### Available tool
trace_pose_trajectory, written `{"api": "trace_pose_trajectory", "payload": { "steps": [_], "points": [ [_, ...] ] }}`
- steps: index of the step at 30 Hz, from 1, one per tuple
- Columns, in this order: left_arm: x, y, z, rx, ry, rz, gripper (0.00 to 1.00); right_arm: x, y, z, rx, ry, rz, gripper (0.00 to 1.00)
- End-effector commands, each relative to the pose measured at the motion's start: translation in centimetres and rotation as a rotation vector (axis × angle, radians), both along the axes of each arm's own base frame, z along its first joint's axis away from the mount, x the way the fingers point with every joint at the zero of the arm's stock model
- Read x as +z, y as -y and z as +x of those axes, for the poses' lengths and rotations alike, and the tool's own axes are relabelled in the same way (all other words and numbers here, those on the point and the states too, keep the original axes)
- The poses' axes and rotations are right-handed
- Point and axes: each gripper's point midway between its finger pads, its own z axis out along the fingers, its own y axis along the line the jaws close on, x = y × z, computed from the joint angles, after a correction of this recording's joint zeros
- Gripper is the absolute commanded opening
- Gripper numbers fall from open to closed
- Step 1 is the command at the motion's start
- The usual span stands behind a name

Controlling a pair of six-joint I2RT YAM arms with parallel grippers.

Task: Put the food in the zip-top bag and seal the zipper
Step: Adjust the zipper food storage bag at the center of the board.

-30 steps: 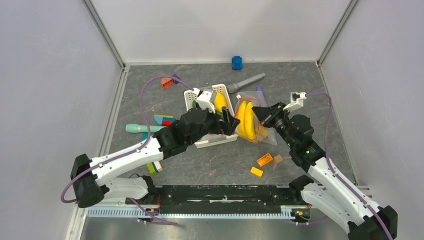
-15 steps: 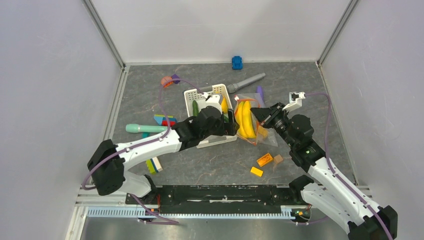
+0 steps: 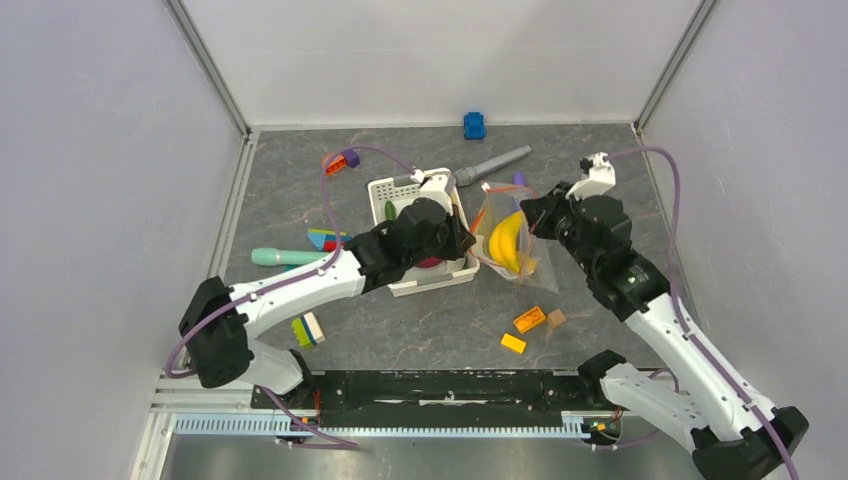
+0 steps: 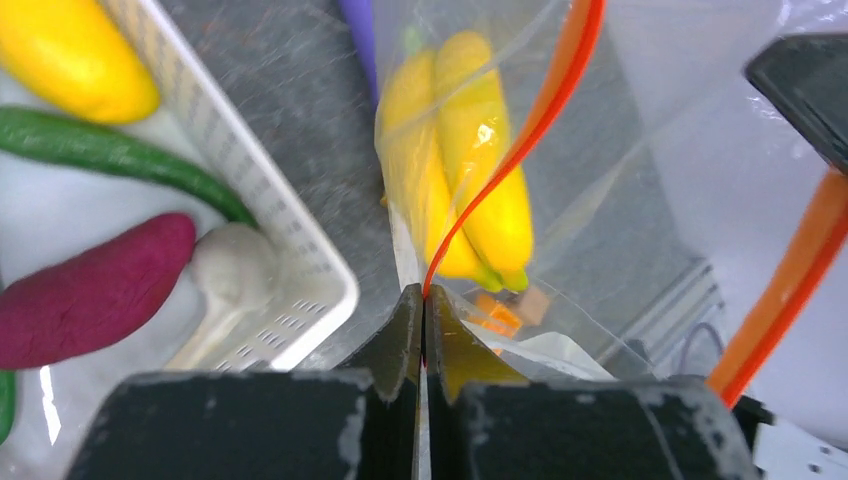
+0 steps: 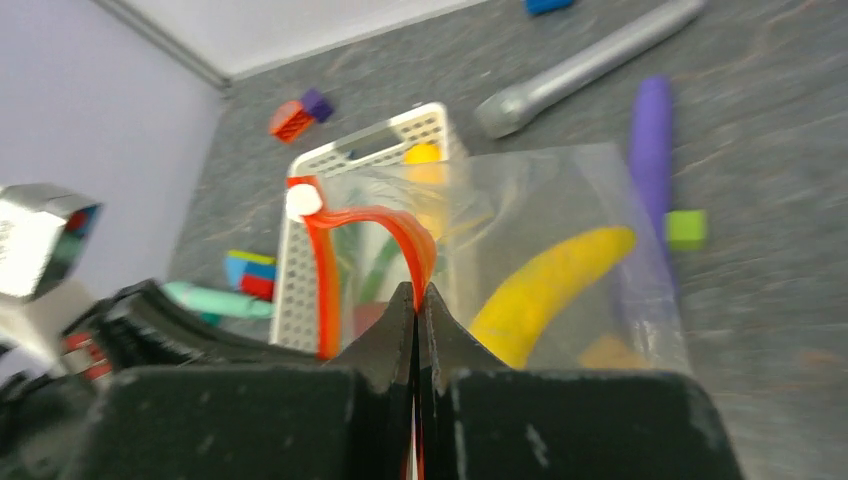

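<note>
The clear zip-top bag point(image 3: 515, 240) stands just right of the white basket point(image 3: 385, 190), with yellow banana pieces point(image 4: 470, 160) inside it. Its orange-red zipper point(image 4: 520, 150) curves across the open mouth. My left gripper point(image 4: 424, 300) is shut on the zipper's near edge. My right gripper point(image 5: 416, 295) is shut on the zipper point(image 5: 400, 230) at the opposite side, holding the mouth up. Inside the basket point(image 4: 290, 260) lie a yellow piece point(image 4: 75, 60), a green cucumber point(image 4: 110, 160), a purple-red sweet potato point(image 4: 95, 290) and a whitish piece point(image 4: 230, 275).
A grey cylinder point(image 3: 495, 162) and a long purple cylinder point(image 5: 652, 150) lie behind the bag, with a green cube point(image 5: 686, 228) beside it. Orange and yellow blocks point(image 3: 529, 320) sit in front. A teal cylinder point(image 3: 285, 257) and coloured blocks lie left of the basket. A blue toy point(image 3: 474, 125) rests at the back wall.
My left gripper has come down a little at the basket's right side and shut on the bag's zipper edge. My right arm has raised the bag's mouth up and back.
</note>
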Motion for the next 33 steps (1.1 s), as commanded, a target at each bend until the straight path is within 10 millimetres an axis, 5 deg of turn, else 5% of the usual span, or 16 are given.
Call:
{"api": "trace_pose_trajectory", "payload": {
  "steps": [1, 6, 9, 16, 21, 23, 25, 28, 33],
  "points": [
    [8.5, 1.4, -0.2, -0.095, 0.148, -0.133, 0.02, 1.1, 5.5, 0.1, -0.124, -0.063, -0.424, 0.0],
    [12.9, 1.8, -0.6, -0.143, 0.224, -0.19, 0.02, -1.4, 11.3, -1.5, -0.253, -0.296, -0.778, 0.0],
    [14.1, 1.9, -0.3, -0.143, 0.256, -0.193, 0.02, -2.7, 12.9, -2.3, -0.297, -0.364, -0.86, 0.0],
    [11.7, 3.6, 0.6, -0.162, 0.206, -0.131, 0.03, -3.0, 10.7, -1.8, -0.203, -0.282, -0.772, 0.0],
    [10.2, 5.1, -0.1, -0.249, 0.174, -0.117, 0.13, -2.9, 7.9, -1.1, -0.106, -0.224, -0.666, 0.0],
    [9.5, 5.2, -0.3, -0.27, 0.166, -0.098, 0.19, -2.4, 6.8, -0.8, -0.071, -0.185, -0.615, 0.0],
    [9.0, 5.0, -0.5, -0.283, 0.161, -0.08, 0.37, -1.9, 5.8, -0.7, -0.034, -0.152, -0.578, 0.0],
    [9.2, 4.2, -1.1, -0.295, 0.175, -0.064, 0.99, -1.3, 4.9, -0.5, -0.003, -0.107, -0.547, 0.0],
    [9.5, 0.1, -0.2, -0.152, 0.21, 0.027, 1.0, -1.1, 4.4, -0.3, 0.025, -0.082, -0.543, 0.0]
  ]
}}
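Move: The two bananas lie in the zip-top bag between the hands: from the left hand, which already pinches the bag's left rim, about 5 cm ahead, 9 cm right and 11 below. The food basket's middle is roughly 5 cm ahead and 10 cm left of that hand. From the right hand, already on the opposite rim, the bananas are some 2 cm ahead, 1 cm left and 17 below; the purple microphone lies about 8 cm ahead and 4 cm right. Its fingers on the bag's left rim at first, the left hand rises about 12 cm, then sinks some 5 cm while easing right, opens wide and lets go. The right hand keeps its pinch on the opposite rim and swings about 10 cm right, sinking and rolling its left side down with the fingers tipping downward, then comes partway back left. ##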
